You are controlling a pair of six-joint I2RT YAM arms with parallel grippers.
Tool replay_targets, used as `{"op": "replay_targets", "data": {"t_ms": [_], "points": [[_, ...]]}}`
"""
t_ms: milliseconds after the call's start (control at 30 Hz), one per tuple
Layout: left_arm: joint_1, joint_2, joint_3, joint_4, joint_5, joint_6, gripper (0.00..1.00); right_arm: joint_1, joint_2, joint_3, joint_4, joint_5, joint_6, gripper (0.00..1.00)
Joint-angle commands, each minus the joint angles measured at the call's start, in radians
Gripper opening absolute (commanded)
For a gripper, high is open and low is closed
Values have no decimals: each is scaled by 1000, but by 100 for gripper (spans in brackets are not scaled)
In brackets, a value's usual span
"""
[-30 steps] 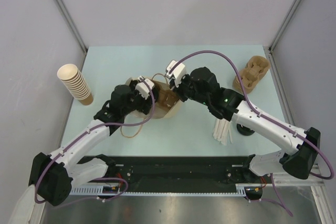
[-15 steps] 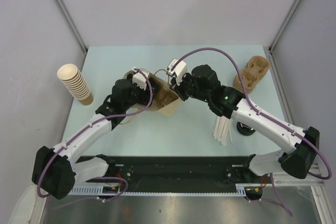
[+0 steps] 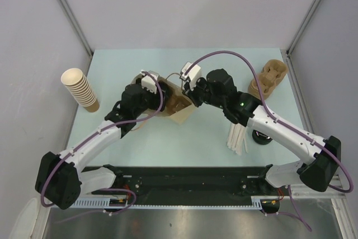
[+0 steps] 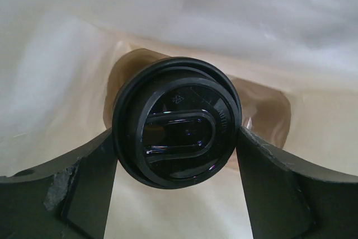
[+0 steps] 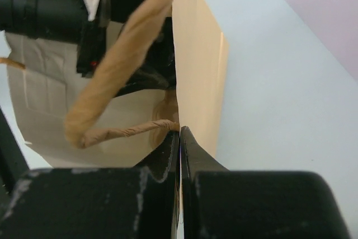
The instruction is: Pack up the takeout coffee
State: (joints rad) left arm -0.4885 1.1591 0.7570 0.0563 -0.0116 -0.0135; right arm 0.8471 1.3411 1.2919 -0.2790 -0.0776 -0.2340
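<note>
The takeout coffee shows in the left wrist view as a black lid point(image 4: 178, 130); the cup body is hidden behind it. My left gripper point(image 4: 176, 146) is shut on it, one finger against each side of the lid, inside a tan paper bag point(image 4: 56, 82). From above, the left gripper point(image 3: 159, 94) reaches into the bag point(image 3: 180, 115) at the table's middle. A brown shape point(image 3: 178, 103) lies inside the bag. My right gripper point(image 5: 179, 132) is shut on the bag's top edge point(image 5: 196, 54), beside its twisted paper handle point(image 5: 120, 65). From above, the right gripper point(image 3: 183, 89) holds the bag's far side.
A tall stack of nested tan cups point(image 3: 81, 89) lies at the left edge. Brown pulp carriers point(image 3: 268, 79) sit at the back right. White sticks point(image 3: 236, 138) and black round lids point(image 3: 260, 137) lie under the right arm.
The left gripper has moved only slightly inside the bag with the lidded cup. The bag has shifted and tilted, still pinched by the right gripper.
</note>
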Motion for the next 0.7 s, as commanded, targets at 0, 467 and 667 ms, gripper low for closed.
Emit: {"op": "replay_targets", "data": {"t_ms": [0, 467, 667], "points": [[-28, -67, -62, 89, -16, 111, 0, -6, -63, -34, 158, 48, -70, 0], [-42, -111, -134, 68, 41, 147, 0, -29, -27, -29, 147, -67, -117, 9], [-42, -133, -163, 66, 38, 139, 0, -25, 18, -8, 136, -70, -122, 26]]}}
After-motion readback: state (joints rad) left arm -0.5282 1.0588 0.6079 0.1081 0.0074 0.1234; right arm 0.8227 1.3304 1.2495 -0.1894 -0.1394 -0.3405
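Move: The left gripper already holds the lidded coffee cup inside the paper bag. The tray's left slot lies about 9 cm below that hand and some 3 cm ahead, with no clear sideways offset; the tray's right slot is level with the hand, 7 cm to its right and equally low. The right gripper pinches the bag's right rim at its fingertips; from there the left slot lies roughly 12 cm left, 7 cm ahead and 16 cm down. Draw the left gripper back about 3 cm and down some 2 cm inside the bag, keeping its hold on the cup and swinging the wrist gently, around 10 degrees, partly clockwise. Hold the right hand nearly in place at the bag's rim, easing it barely a centimetre forward and up, then part its fingers by roughly a quarter so the paper stands loosely between them. ##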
